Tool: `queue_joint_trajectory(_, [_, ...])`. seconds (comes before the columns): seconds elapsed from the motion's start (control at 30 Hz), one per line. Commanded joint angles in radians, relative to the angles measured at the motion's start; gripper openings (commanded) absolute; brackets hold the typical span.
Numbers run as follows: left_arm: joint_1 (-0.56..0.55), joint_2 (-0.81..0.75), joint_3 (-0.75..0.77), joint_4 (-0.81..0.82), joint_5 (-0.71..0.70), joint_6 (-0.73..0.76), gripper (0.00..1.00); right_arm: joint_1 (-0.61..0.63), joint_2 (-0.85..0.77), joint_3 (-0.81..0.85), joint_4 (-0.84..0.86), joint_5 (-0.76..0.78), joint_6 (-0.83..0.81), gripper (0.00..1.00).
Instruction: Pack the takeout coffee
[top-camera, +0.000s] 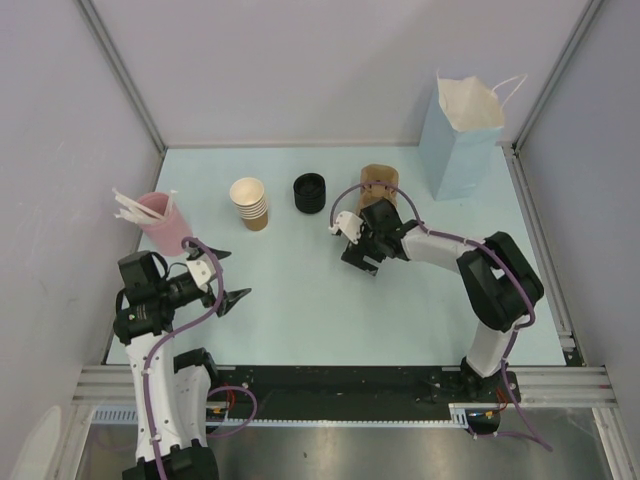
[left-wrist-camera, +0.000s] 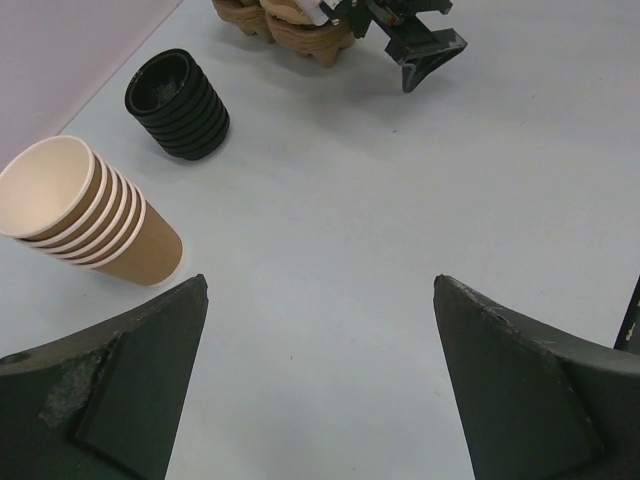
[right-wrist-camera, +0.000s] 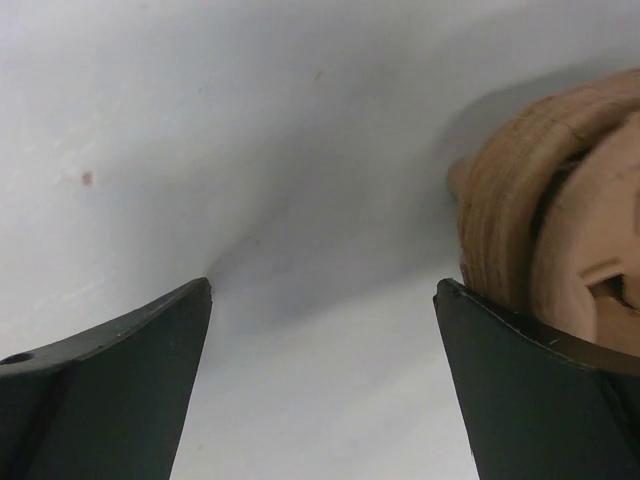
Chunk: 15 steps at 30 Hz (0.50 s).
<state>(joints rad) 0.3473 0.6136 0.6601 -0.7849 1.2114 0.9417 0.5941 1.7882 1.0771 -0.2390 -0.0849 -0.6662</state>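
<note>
No single takeout coffee cup is in view; the only tan cups are a nested stack (top-camera: 250, 203) (left-wrist-camera: 90, 215). My left gripper (top-camera: 228, 275) (left-wrist-camera: 320, 282) hovers open over bare table, to the front left of that stack, with nothing between its fingers. My right gripper (top-camera: 348, 245) (right-wrist-camera: 325, 285) is open too and sits low over the table. Its right finger is beside a stack of brown pulp cup carriers (top-camera: 378, 185) (right-wrist-camera: 520, 220); whether they touch I cannot tell. In the left wrist view my right gripper (left-wrist-camera: 420, 50) shows at the top.
A stack of black lids (top-camera: 309, 192) (left-wrist-camera: 180, 105) stands between the cups and the carriers. A pink cup of white stirrers (top-camera: 155, 220) is at the left. A light blue paper bag (top-camera: 460, 130) stands open at the back right. Grey walls surround the table.
</note>
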Motion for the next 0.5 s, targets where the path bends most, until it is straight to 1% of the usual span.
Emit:
queue_joint_trajectory(0.0, [0.005,0.002,-0.007,0.041,0.056,0.02,1.0,0.018,0.046,0.015,0.148,0.077,-0.016,1.0])
queue_joint_trajectory(0.2, [0.004,0.011,-0.007,0.044,0.053,0.017,1.0,0.024,0.106,0.078,0.216,0.085,-0.01,1.0])
queue_joint_trajectory(0.3, [0.004,0.014,-0.007,0.05,0.05,0.008,1.0,0.021,0.175,0.182,0.231,0.143,-0.012,1.0])
queue_joint_trajectory(0.47, [0.005,0.023,-0.01,0.069,0.04,-0.007,1.0,0.016,0.298,0.334,0.218,0.132,-0.001,1.0])
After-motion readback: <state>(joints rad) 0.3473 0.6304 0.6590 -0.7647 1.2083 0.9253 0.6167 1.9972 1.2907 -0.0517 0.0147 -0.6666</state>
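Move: The black lid stack stands about 20 cm ahead of my right hand and 12 cm to its left, roughly at finger height. The brown cup carrier is close on the other side, its middle some 17 cm ahead and 4 cm to the right; the paper cups lie about 18 cm ahead and 27 cm left. From my left hand, the lid stack is about 36 cm ahead, 14 cm right and 17 cm below. With the fingers still wide open and low, I drive my right hand forward and left towards the black lid stack, about 9 cm and gathering speed, tipping the fingertips forward some 10 degrees. The outer side of my right-hand finger bears on the near end of the cup carrier and shoves it along on the way. ##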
